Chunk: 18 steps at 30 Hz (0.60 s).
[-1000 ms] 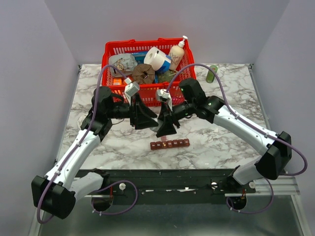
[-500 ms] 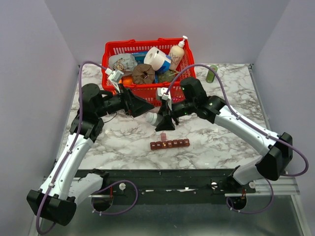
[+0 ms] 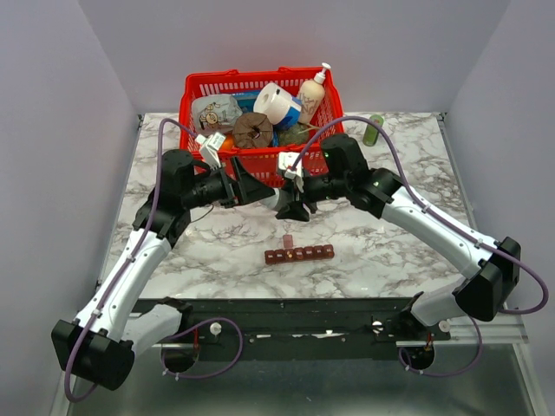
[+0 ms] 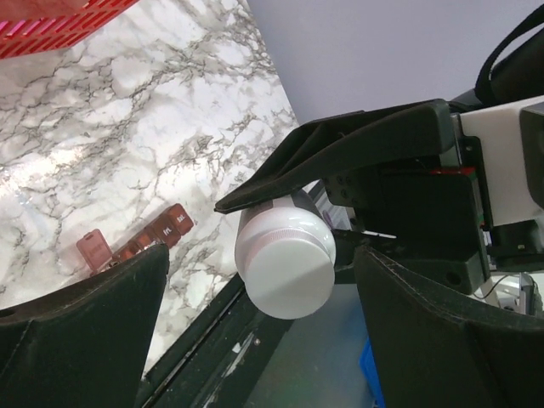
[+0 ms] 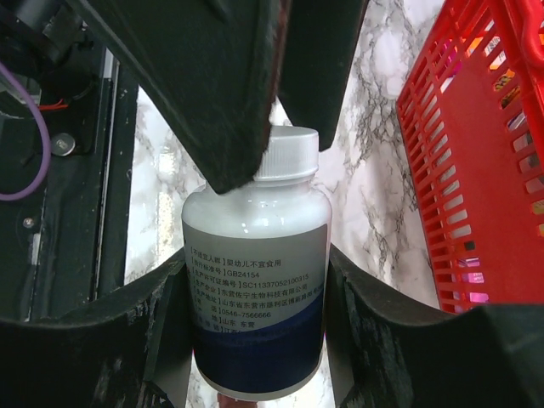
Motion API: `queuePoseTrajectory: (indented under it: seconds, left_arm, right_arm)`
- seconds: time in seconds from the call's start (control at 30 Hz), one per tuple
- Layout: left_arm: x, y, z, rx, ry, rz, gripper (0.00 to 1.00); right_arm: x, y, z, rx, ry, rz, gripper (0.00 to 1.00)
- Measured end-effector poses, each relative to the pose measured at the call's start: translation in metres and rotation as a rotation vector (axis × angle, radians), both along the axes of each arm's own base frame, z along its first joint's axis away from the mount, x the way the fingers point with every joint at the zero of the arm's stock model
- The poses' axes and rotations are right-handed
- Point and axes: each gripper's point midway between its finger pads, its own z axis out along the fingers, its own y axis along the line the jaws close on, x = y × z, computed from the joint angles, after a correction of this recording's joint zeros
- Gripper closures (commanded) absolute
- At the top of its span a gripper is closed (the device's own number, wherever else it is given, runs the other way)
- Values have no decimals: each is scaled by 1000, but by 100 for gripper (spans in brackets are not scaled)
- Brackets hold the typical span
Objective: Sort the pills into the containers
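A white pill bottle (image 5: 255, 289) with a blue band and a white cap (image 4: 285, 259) lies sideways in my right gripper (image 5: 255, 265), which is shut on its body. My left gripper (image 4: 262, 280) faces the cap with its jaws wide open, one finger on each side, not touching it. In the top view the two grippers meet in front of the basket, left (image 3: 253, 190) and right (image 3: 290, 206), with the bottle (image 3: 274, 201) between them. The containers (image 3: 299, 254), a dark red strip of compartments, lie on the marble below, one lid (image 3: 287, 239) flipped up. A small pill shows in the open compartment.
A red mesh basket (image 3: 192, 89) full of bottles and packets stands at the back of the table, close behind both grippers. A small green bottle (image 3: 373, 130) stands to its right. The marble top (image 3: 390, 251) ends at a black rail near the arm bases.
My left gripper has opened and let go of the bottle cap, and its arm has shifted slightly to the left. The right gripper has moved the bottle toward the basket.
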Motion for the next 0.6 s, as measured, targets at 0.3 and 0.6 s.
queuePoseTrajectory:
  seconds: [0.3, 0.6]
  left_arm:
    - [0, -13, -2, -28, 32, -39, 60]
    - [-5, -16, -4, -33, -1, -93, 80]
  right_arm:
    - [2, -1, -3, -15, -3, -12, 94]
    - [-4, -2, -8, -20, 59, -10, 94]
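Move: The white cap of the pill bottle sits between my open left fingers, about 2 cm to the right of my left hand point and 1 cm lower, level with it fore and aft. The brown pill tray lies some 7 cm back, 7 cm right and 26 cm below; its small reddish lid is 4 cm back and 4 cm right, as low. From my right hand, which holds the bottle's body, the cap is about 2 cm left and 3 cm up. I slide my left hand about 1.5 cm to the right onto the cap and close its wide-open fingers to roughly half, pinching the cap from both sides, while the wrist turns some 5 degrees clockwise. My right hand keeps its grip on the bottle's body and sinks just under 1 cm. ##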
